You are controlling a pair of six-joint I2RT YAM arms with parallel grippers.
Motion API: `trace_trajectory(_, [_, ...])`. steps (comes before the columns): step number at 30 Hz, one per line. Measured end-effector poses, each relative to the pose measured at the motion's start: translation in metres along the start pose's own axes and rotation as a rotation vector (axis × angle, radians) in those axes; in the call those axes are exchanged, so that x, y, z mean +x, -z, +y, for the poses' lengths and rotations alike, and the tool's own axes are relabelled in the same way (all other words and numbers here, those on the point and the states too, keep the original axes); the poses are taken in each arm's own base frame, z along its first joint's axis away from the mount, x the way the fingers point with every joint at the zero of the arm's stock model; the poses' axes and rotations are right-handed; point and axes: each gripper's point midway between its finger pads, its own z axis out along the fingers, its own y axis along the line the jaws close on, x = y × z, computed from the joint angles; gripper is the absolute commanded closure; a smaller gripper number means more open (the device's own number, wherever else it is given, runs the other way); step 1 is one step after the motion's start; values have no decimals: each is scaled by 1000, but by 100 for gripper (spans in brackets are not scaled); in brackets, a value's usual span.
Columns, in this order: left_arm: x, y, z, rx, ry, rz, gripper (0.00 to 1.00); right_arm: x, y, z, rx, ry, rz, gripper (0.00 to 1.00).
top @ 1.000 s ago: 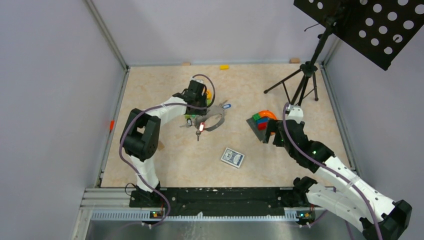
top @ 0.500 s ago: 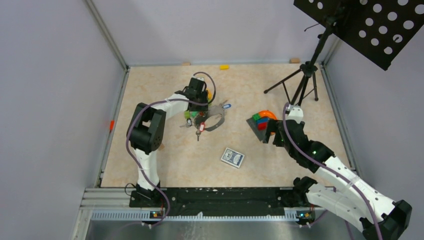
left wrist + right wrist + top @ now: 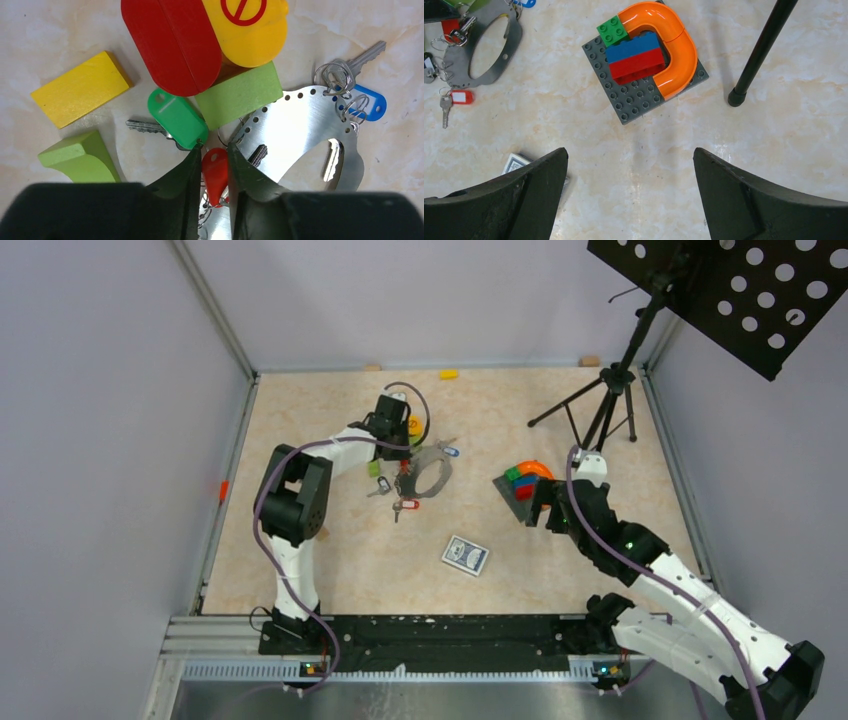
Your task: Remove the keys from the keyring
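The keyring (image 3: 295,127), a wide flat grey metal loop with punched holes, lies on the table left of centre (image 3: 432,473). My left gripper (image 3: 216,172) is shut on the red tag (image 3: 215,170) of one of the keys at the ring's edge. A green-tagged key (image 3: 177,117) lies just left of the fingers, and a blue-tagged key (image 3: 367,100) hangs at the ring's far side. Another red-tagged key (image 3: 405,505) is still on the ring, at its near edge, also visible as a red tag (image 3: 461,96). My right gripper (image 3: 631,160) hangs open over bare table.
Toy blocks crowd the left gripper: a red one (image 3: 172,40), a yellow round one (image 3: 250,25), two green ones (image 3: 240,92) and a yellow one (image 3: 80,87). A grey studded plate (image 3: 634,102) with an orange arch, a card box (image 3: 465,555) and a tripod (image 3: 600,410) stand to the right.
The left jaws have narrowed onto the red tag. The left wrist and the keyring have shifted slightly toward the far wall. The right arm has not moved.
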Motion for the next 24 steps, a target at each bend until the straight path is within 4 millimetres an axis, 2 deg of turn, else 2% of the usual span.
trace_trajectory(4, [-2, -2, 3, 5, 7, -12, 98, 0, 0, 0, -2, 0, 1, 6])
trace_trajectory(5, [-3, -2, 3, 6, 7, -17, 100, 0, 0, 0, -2, 0, 1, 6])
trace_trajectory(11, [-3, 2, 6, 9, -23, -18, 100, 0, 0, 0, -3, 0, 1, 6])
trace_trajectory(15, [1, 15, 3, 49, -67, 0, 100, 0, 0, 0, -3, -1, 1, 6])
trace_trajectory(19, [-4, 48, -6, 108, -120, -40, 100, -1, 1, 1, -6, -3, -3, 6])
trace_trajectory(24, [-12, 107, -30, 226, -206, -164, 100, -4, 2, 5, -36, -20, -25, 7])
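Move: The left hand's part-closed fingers already straddle the red tag on the keyring, its middle about 1 cm below them. The light green block stands about 4 cm ahead and 2 cm to the right, the green tag 3 cm ahead and 2 cm left; the red-and-white tag lies about 9 cm straight back, the blue tag roughly 4 cm ahead and 11 cm right. From the right hand, the red tag is some 19 cm ahead, 29 cm left and 13 cm below. Staying almost in place, the left hand first shuts its fingers, pinching the red tag between the pads. It then speeds upward some 10 cm while drawing back about 6 cm, away from the light green block, tipping its fingers outward and turning about 15 degrees clockwise with the tag still pinched. ##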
